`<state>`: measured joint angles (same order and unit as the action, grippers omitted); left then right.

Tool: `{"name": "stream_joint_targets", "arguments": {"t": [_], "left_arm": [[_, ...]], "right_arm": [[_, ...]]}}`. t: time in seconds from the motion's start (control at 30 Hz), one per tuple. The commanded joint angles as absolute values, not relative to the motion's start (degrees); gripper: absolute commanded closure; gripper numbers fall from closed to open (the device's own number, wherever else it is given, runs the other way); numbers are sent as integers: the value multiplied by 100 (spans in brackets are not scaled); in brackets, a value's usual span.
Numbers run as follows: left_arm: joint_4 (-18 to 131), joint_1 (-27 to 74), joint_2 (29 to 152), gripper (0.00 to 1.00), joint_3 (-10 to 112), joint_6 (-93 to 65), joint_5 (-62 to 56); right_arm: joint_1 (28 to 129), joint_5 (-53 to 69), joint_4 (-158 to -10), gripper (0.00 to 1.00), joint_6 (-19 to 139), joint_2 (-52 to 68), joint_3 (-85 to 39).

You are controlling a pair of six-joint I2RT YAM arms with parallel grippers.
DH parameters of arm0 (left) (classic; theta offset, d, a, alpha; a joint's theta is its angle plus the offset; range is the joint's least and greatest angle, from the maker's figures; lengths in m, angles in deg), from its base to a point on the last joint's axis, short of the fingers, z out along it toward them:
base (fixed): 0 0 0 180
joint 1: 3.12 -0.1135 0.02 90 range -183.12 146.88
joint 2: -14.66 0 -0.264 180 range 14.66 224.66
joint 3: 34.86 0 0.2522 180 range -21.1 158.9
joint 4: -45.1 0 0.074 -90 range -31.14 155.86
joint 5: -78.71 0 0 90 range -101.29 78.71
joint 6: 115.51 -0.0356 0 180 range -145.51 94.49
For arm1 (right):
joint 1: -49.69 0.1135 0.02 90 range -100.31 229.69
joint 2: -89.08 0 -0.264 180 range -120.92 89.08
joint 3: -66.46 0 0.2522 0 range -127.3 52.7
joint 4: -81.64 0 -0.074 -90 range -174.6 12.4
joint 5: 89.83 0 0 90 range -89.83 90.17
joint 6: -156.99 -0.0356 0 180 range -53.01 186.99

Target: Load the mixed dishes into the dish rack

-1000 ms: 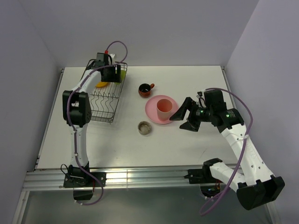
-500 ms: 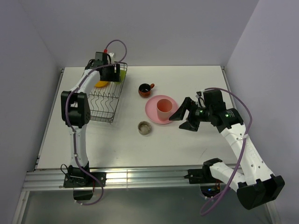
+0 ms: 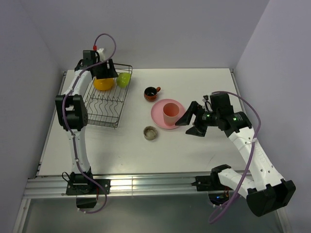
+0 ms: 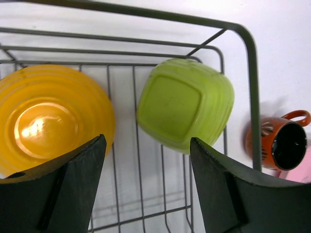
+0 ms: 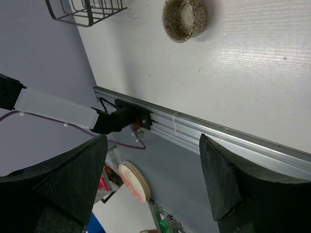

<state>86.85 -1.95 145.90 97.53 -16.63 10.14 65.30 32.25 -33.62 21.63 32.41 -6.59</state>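
The black wire dish rack (image 3: 104, 104) stands at the table's far left. In its far end lie the orange-yellow bowl (image 3: 103, 83) and the yellow-green squarish bowl (image 3: 124, 79), bottom up; both show in the left wrist view, the bowl (image 4: 48, 116) and the squarish bowl (image 4: 184, 109). My left gripper (image 3: 103, 71) is open and empty above them. The dark red-brown mug (image 3: 151, 93) stands on the table. The pink tumbler (image 3: 169, 113) stands on the pink plate (image 3: 160, 119). The grey-brown dish (image 3: 150, 132) sits in front, also in the right wrist view (image 5: 184, 19). My right gripper (image 3: 190, 121) is open, just right of the plate.
The rack's near part holds only bare tines (image 3: 108, 109). The metal rail (image 3: 146, 184) runs along the near table edge. The side walls stand close to the table's left and right edges.
My left gripper has pulled back to the left and up from the rack's far right corner, uncovering the yellow-green bowl and the orange bowl. The right arm has barely moved.
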Motion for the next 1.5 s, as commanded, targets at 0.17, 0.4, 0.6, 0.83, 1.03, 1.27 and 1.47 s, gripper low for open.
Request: {"name": "stream_joint_targets", "arguments": {"t": [0.17, 0.4, 0.6, 0.83, 1.03, 1.27, 1.47], "left_arm": [[8356, -92, 15008, 23, 10256, -1321, 1963], [8268, -119, 15141, 18, 10371, -1198, 1815], [8365, -119, 15256, 9, 10546, -1295, 1789], [8417, -127, 15440, 1, 10774, -1251, 1955], [8295, -127, 15563, 1, 10872, -1066, 2210], [8330, -127, 15748, 1, 11065, -908, 2289], [8312, -75, 15721, 1, 11012, -899, 2553]], "right_arm": [[6674, 3093, -3599, 17, 2120, 3247, -645], [6674, 3076, -3643, 16, 2067, 3335, -557], [6683, 3067, -3705, 17, 1988, 3379, -487], [6762, 3032, -3731, 17, 1936, 3388, -469], [6771, 2997, -3705, 17, 1927, 3450, -399], [6779, 3005, -3713, 17, 1953, 3450, -408], [6771, 3023, -3749, 17, 1988, 3397, -390]]}}
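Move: The green bowl, tipped on its side in the rack, lies about 9 cm to the right of the left hand, some 4 cm ahead and 6 cm below. The yellow bowl is roughly 5 cm to the hand's left, 2 cm ahead and 6 cm below; the red-brown mug stands outside the rack, about 27 cm right, 5 cm back and 10 cm below. From the idle right hand, the green bowl is some 44 cm ahead, 37 cm left and 16 cm lower. The empty left hand shifts about 5 cm to the right, with some 2 cm each of sinking and reaching forward, going from between the two bowls towards the green one; most of the sideways and downward travel comes early, before a near pause and a second, slower creep. During that pause the fingers spread from three-quarters to fully open, and the wrist rolls about 15 degrees overall, left side dipping and fingertips swinging rightward, so that the jaws face the green bowl without visibly gripping it. ##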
